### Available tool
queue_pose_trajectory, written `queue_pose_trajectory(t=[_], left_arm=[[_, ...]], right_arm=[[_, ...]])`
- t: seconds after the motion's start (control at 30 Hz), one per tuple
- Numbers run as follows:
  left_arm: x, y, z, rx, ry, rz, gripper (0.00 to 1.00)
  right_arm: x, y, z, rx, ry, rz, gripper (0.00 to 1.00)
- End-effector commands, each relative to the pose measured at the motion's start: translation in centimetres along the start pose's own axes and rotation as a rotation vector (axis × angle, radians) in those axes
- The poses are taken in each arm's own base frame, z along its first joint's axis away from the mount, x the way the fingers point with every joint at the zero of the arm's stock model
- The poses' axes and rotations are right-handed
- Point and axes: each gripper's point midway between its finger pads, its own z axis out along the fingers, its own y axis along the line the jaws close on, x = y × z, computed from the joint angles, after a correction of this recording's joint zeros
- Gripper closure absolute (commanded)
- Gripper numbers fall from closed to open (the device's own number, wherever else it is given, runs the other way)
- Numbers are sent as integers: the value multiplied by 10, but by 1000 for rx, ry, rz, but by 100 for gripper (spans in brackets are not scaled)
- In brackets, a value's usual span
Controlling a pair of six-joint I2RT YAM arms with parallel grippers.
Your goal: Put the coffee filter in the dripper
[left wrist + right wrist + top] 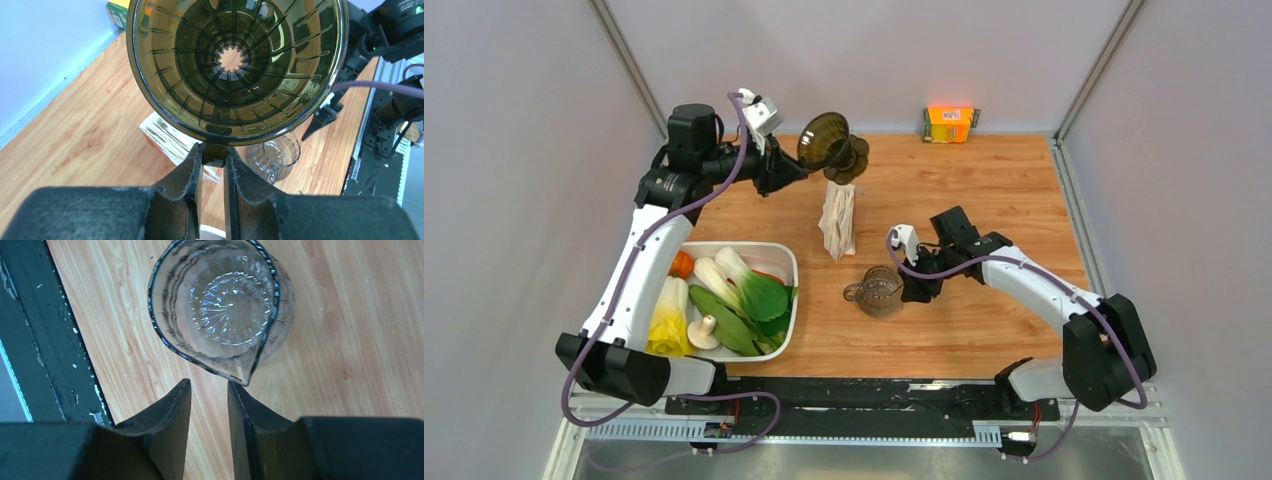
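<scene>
My left gripper is shut on the small tab at the rim of the dripper, a dark brown see-through ribbed funnel. In the top view the left gripper holds the dripper in the air above the back of the table, its mouth tipped toward the camera and nothing inside it. My right gripper stands open low over the wood, nothing between its fingers, next to the spout of a clear glass jug. The single coffee filter is out of view.
A clear-wrapped packet of paper filters stands mid-table, just below the dripper. The glass jug sits left of the right gripper. A white tray of vegetables lies front left. An orange box stands at the back wall.
</scene>
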Motion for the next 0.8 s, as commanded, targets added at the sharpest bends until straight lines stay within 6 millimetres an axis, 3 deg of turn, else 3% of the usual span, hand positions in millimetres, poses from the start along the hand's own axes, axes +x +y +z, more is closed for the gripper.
queue_pose_trajectory(t=[0.0,0.17,0.2,0.23,0.27,0.33,0.53,0.77], left_arm=[[6,-9,-5,39,11,34,100],[40,-24,-1,123,164,125,100],[50,-41,3,178,221,182,100],[62,-41,7,172,278,206,100],[71,-59,13,230,319,239,100],[85,-71,23,272,379,260,100],[123,-88,52,335,519,308,100],[158,-90,82,301,552,361,100]], right_arm=[[-22,-15,-8,40,-74,-6,63],[-29,-2,-37,0,-136,-1,54],[-29,-4,-44,12,-154,13,52],[-29,-8,-53,26,-171,28,50],[-28,-14,-61,40,-184,48,48],[-26,-25,-78,61,-211,91,42],[-8,-66,-120,125,-315,276,24],[-8,-72,-128,145,-382,336,2]])
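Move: The glass carafe, over which the left hand's pinched dripper is to go, stands about 12 cm back and 12 cm to the right of that hand, some 32 cm below. The coffee filters lie about 3 cm ahead and 5 cm right, 35 cm below; the vegetable tray is 12 cm back and 14 cm left. From the right hand the carafe's middle is level ahead, 5 cm left and 4 cm lower, with the filters 14 cm ahead and 13 cm left. The dripper, still pinched at its rim side by the left fingers, is lowered about 16 cm while carried back and to the right towards the carafe; the wrist turns clockwise and tips the fingers from nearly level to steeply down. Meanwhile the right hand clears out from the carafe's spout side, some 11 cm to the right, also forward and up, fingers opening wide. ##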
